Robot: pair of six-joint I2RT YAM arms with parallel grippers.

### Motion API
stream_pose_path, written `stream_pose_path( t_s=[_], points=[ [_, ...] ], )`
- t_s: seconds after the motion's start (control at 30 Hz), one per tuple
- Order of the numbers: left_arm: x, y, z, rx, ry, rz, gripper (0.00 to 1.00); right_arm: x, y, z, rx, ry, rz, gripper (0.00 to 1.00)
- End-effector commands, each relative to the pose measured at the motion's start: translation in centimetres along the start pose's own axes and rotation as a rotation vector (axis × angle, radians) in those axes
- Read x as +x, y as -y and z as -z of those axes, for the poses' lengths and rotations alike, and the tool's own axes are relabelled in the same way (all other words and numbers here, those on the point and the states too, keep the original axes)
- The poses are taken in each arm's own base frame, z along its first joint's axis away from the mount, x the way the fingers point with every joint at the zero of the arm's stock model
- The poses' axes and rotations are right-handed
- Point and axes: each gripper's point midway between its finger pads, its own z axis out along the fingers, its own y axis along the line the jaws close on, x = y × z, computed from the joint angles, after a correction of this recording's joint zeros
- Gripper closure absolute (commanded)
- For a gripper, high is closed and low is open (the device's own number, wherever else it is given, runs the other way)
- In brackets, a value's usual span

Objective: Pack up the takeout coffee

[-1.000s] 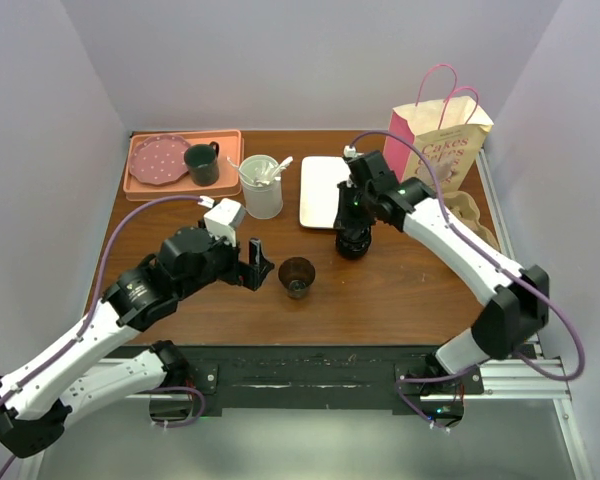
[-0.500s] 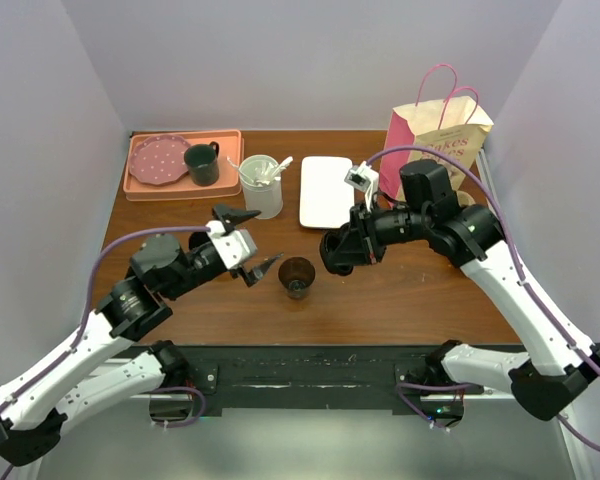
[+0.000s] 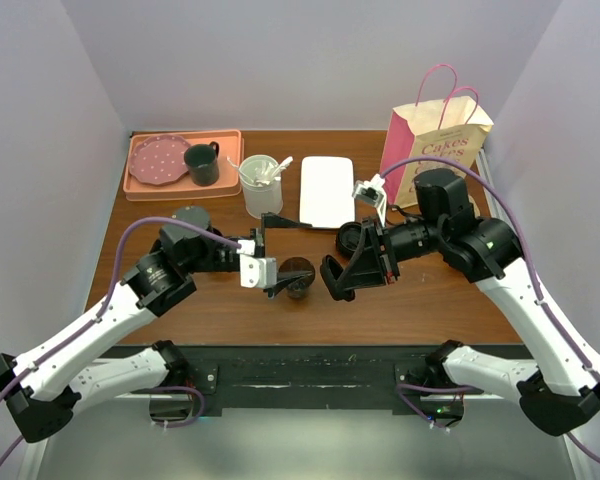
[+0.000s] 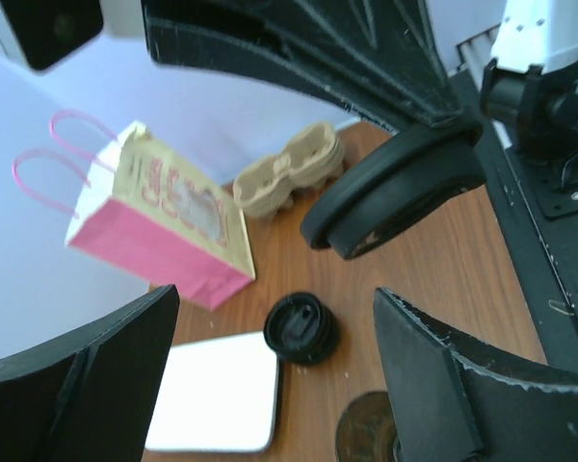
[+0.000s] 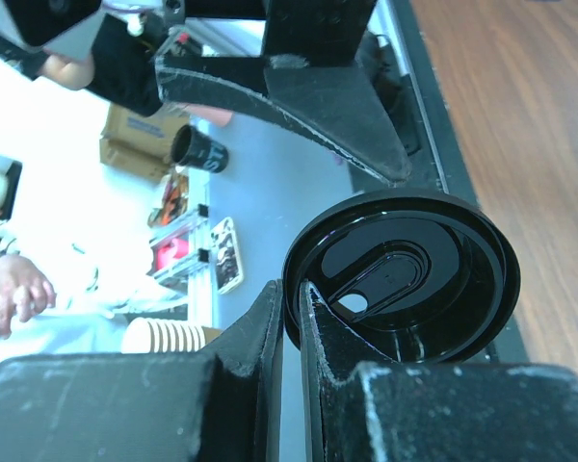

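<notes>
The brown coffee cup (image 3: 298,275) stands open-topped on the table, and its rim (image 4: 366,438) shows at the bottom of the left wrist view. My left gripper (image 3: 285,257) is open and high above the cup, its fingers (image 4: 443,385) spread wide. My right gripper (image 3: 355,270) is shut on the rim of a black lid (image 3: 336,279), which it holds on edge high above the table. That lid (image 5: 405,279) fills the right wrist view, pinched at its edge. A second black lid (image 3: 352,237) lies behind on the table.
A white tray (image 3: 327,190) lies behind the cup. The pink paper bag (image 3: 435,140) stands at the back right with a cardboard cup carrier (image 4: 289,178) beside it. A white cup of stirrers (image 3: 261,185) and a pink tray (image 3: 180,185) with plate and mug sit back left.
My right gripper lifted a black lid from the pile and carried it forward, high above the table. My left gripper swung right until its fingers were high above the cup.
</notes>
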Motion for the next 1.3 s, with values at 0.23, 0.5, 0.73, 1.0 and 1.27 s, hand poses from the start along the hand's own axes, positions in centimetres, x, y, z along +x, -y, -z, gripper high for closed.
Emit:
stream_pose_path(
  t_s=[0.23, 0.5, 0.73, 1.0, 1.27],
  points=[
    [-4.5, 1.9, -1.5, 0.217, 0.221, -0.068, 0.16, 0.6, -1.8, 0.0, -0.090, -0.026, -0.028, 0.99],
    [-4.9, 2.1, -2.4, 0.256, 0.273, -0.069, 0.23, -0.3, -2.6, -0.1, -0.133, -0.016, -0.022, 0.99],
    [-4.7, 2.3, -3.0, 0.293, 0.286, -0.037, 0.41, -0.5, -2.4, -0.4, -0.146, -0.021, -0.032, 0.99],
    [-4.5, 3.4, -2.4, 0.316, 0.280, 0.015, 0.69, -1.3, -3.1, -0.3, -0.165, 0.012, 0.000, 0.87],
    [-6.4, 3.6, 0.1, 0.167, 0.376, 0.143, 0.75, -8.1, -6.3, 0.8, -0.166, 0.244, 0.080, 0.47]
  ],
)
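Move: Ahead of the left hand's open fingers, the black lid hangs about 5 cm back and 6 cm to the right, at roughly their height. From the left hand, the dark cup is some 8 cm ahead, straight in line sideways and 18 cm below; the lid stack is around 18 cm ahead, 11 cm right and 19 cm below. The right hand pinches the lid, its middle 3 cm to that hand's left; the left fingertips are about 4 cm ahead and 7 cm left of that hand. Swinging back towards the held lid by about 5 cm and a little to the right, the left hand turns some 20 degrees clockwise, closes on the lid's near edge and pinches it, easing slightly left at the end. The right hand holds nearly still until the left has its grip, then opens its fingers, lets go and lifts roughly 2 cm. ##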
